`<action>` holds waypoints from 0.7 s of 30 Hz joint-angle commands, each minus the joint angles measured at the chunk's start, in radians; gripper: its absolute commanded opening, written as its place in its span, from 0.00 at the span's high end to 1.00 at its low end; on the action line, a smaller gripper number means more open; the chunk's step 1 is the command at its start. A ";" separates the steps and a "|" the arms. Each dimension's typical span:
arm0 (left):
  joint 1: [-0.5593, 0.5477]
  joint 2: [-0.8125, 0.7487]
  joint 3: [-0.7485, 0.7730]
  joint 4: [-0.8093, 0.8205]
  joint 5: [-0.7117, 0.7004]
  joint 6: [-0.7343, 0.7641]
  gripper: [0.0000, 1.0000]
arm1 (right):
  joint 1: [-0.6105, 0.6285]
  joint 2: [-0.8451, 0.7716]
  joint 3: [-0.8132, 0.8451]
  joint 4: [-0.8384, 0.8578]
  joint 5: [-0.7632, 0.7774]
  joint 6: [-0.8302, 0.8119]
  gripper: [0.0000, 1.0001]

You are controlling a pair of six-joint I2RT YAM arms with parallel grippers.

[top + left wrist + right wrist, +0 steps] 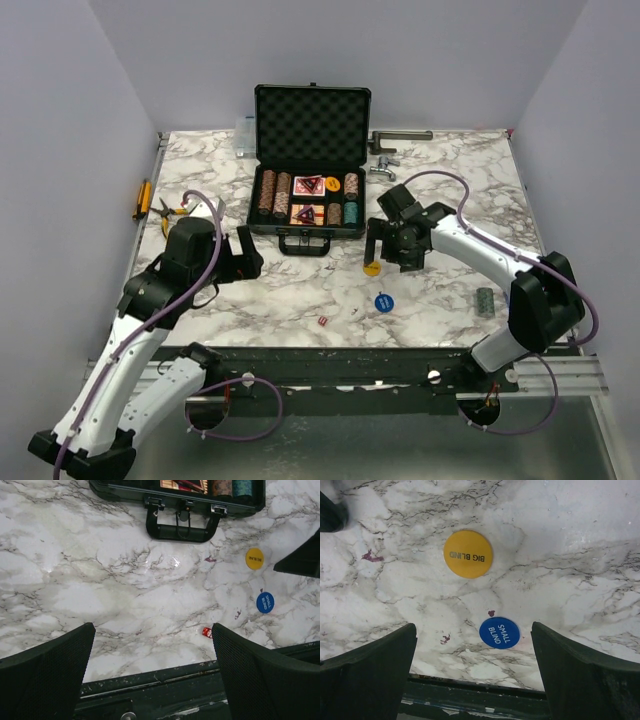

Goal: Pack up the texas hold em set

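Note:
The black briefcase (pixel 310 212) lies open at the table's middle back, lid upright, with brown and teal chip stacks, cards and a yellow disc inside. Its handle (pixel 182 526) faces the arms. On the marble in front lie a yellow "BIG BLIND" disc (pixel 372 268) (pixel 468 553), a blue "SMALL BLIND" disc (pixel 384 301) (pixel 499 632) and a red die (pixel 323 321) (pixel 206 632). A teal chip stack (pixel 485 302) sits at the right. My left gripper (pixel 246 257) (pixel 152 675) hovers open left of the case. My right gripper (pixel 390 250) (pixel 472 675) hangs open over the discs.
Pliers (pixel 170 210) and a yellow-handled tool (pixel 143 197) lie at the left edge. A clear organiser box (pixel 245 135) stands behind the case's left side. Metal handle parts (pixel 398 137) rest at the back right. The table's near edge runs between both grippers and the arm bases.

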 commanded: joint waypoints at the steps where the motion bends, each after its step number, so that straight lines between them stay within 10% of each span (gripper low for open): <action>1: 0.006 -0.108 -0.086 0.035 0.162 -0.023 0.02 | 0.010 0.043 0.037 0.018 -0.007 0.019 0.00; 21: -0.321 0.245 -0.160 0.184 0.185 -0.144 0.26 | 0.013 -0.181 -0.119 -0.080 0.075 0.070 0.02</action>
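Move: For the high, empty left hand, the red die lies about 17 cm to the right, 5 cm back and 23 cm below; the case handle is some 17 cm ahead and 12 cm right, the small blind button 34 cm right and level fore-and-aft. Some 10 cm below the open right hand, the small blind button lies 6 cm back and about level sideways, the big blind button 4 cm ahead and 3 cm left. Rightward, down and somewhat back, the left hand swings in towards the red die, about 9 cm across and 8 cm lower, its fingers tipping further down and turning some 20 degrees clockwise while narrowing slightly. After sinking a centimetre and pausing, the right hand eases some 3 cm back and right, fingers wide, away from the big blind button; neither hand touches anything. ##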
